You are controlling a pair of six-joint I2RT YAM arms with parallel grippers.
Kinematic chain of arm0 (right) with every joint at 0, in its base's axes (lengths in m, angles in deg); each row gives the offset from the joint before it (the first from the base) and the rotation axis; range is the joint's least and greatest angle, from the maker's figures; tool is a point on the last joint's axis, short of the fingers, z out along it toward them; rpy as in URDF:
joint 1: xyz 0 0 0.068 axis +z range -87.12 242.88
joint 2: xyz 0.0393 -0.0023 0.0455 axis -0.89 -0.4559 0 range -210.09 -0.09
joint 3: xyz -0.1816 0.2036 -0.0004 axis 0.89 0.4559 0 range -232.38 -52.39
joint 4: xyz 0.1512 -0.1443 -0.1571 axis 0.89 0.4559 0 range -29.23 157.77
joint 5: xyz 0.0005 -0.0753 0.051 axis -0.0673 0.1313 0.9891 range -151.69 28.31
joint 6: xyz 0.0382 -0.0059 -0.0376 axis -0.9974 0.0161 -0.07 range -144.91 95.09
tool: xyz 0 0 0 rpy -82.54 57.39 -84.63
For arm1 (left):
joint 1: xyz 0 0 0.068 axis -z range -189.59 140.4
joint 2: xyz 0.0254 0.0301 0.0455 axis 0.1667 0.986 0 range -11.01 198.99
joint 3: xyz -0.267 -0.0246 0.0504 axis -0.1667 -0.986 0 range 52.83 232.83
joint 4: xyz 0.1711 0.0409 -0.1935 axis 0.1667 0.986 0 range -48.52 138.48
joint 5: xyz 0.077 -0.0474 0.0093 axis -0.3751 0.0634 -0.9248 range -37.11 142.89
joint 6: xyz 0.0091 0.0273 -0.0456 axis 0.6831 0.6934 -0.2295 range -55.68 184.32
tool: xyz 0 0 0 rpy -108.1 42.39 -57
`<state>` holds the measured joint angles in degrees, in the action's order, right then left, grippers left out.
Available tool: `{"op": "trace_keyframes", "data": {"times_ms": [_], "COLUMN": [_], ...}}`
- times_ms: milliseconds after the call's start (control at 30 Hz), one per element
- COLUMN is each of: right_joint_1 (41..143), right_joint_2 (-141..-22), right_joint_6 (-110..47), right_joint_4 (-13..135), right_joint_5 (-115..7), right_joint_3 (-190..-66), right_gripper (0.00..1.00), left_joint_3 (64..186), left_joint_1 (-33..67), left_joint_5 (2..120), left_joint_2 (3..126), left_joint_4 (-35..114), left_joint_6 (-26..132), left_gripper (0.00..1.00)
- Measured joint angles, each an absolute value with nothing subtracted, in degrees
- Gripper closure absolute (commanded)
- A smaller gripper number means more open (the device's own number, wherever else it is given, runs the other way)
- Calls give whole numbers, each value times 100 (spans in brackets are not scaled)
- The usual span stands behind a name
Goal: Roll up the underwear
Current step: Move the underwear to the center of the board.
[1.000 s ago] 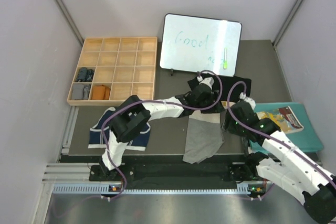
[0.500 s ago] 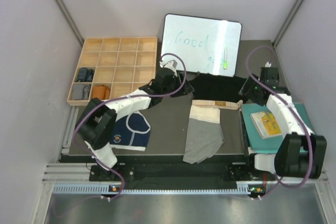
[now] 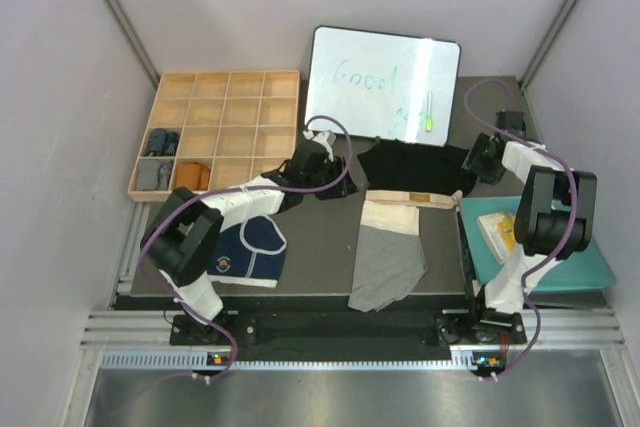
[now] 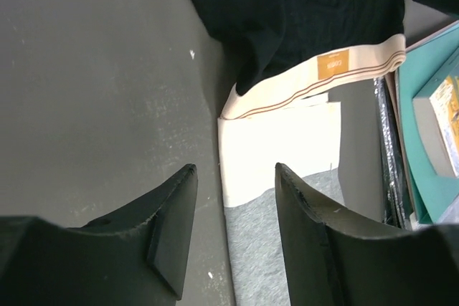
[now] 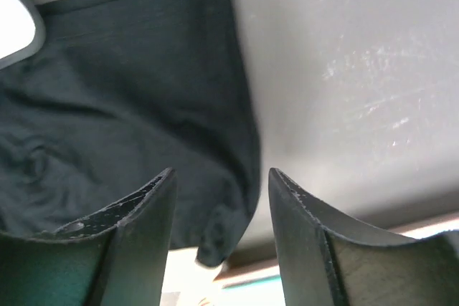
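The black underwear (image 3: 415, 165) lies flat at the back of the mat, its beige waistband (image 3: 408, 198) toward me. The grey underwear (image 3: 388, 262) with its cream waistband lies just in front of it. The navy underwear (image 3: 250, 250) is at the front left. My left gripper (image 3: 340, 185) hovers open left of the black brief's corner. In the left wrist view its jaws (image 4: 233, 184) frame the cream waistband (image 4: 280, 145), holding nothing. My right gripper (image 3: 472, 169) is open at the black brief's right edge, with the black cloth (image 5: 129, 98) below its jaws (image 5: 219, 177).
A wooden compartment tray (image 3: 215, 97) stands at the back left and holds rolled items (image 3: 160, 142) in its left cells. A whiteboard (image 3: 385, 82) leans behind the black brief. A teal pad (image 3: 560, 267) with a book (image 3: 503, 232) lies at the right edge.
A second ago both grippers were together at the top of the grey brief. They have since swung apart to the black brief's left and right sides, and the black brief now lies spread out.
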<state>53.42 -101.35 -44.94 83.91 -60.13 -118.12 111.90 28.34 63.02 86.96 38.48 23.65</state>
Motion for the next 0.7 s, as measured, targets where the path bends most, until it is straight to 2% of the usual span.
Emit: {"op": "trace_keyframes", "data": {"times_ms": [100,200,333,367,700], "right_joint_1": [5316,5310,5305,5303,5056], "right_joint_2": [-10417,-10565,-10731,-10784,-11112], "right_joint_6": [-4431,-4381,-4306,-4302,-4315], "right_joint_4": [8389,8376,8358,8404,8644], "right_joint_5": [-6056,-6067,-6065,-6085,-6098], "right_joint_3": [-11928,-12009,-12164,-12234,-12728], "right_gripper": [52,61,95,100,100], "left_joint_3": [11070,10961,10845,10819,10777], "left_joint_1": [2834,2834,2834,2834,2834], "left_joint_5": [6348,6390,6429,6434,6593], "left_joint_2": [8696,8696,8696,8696,8878], "left_joint_4": [3857,3865,3850,3848,3658], "left_joint_6": [2405,2431,2468,2473,2507], "left_gripper": [48,47,47,48,49]}}
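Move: The black underwear's middle lies about 14 cm left of the right hand and level with it, some 2 cm below. The edge to be pinched is only about 2 cm ahead and 1 cm right of that hand. The grey underwear lies some 24 cm back and 20 cm left. From the left hand, the black underwear is roughly 8 cm ahead and 17 cm right, 8 cm below; the grey one is 14 cm back and 10 cm right. Down about 2 cm and a little forward, the right hand sinks onto the black underwear's right edge, shuts its half-open fingers and pinches the cloth, then draws it to the right, roughly 2 cm. Meanwhile the left hand, fingers staying half open and empty, sinks some 3.5 cm while drawing back 2 cm beside the waistband's left end. ##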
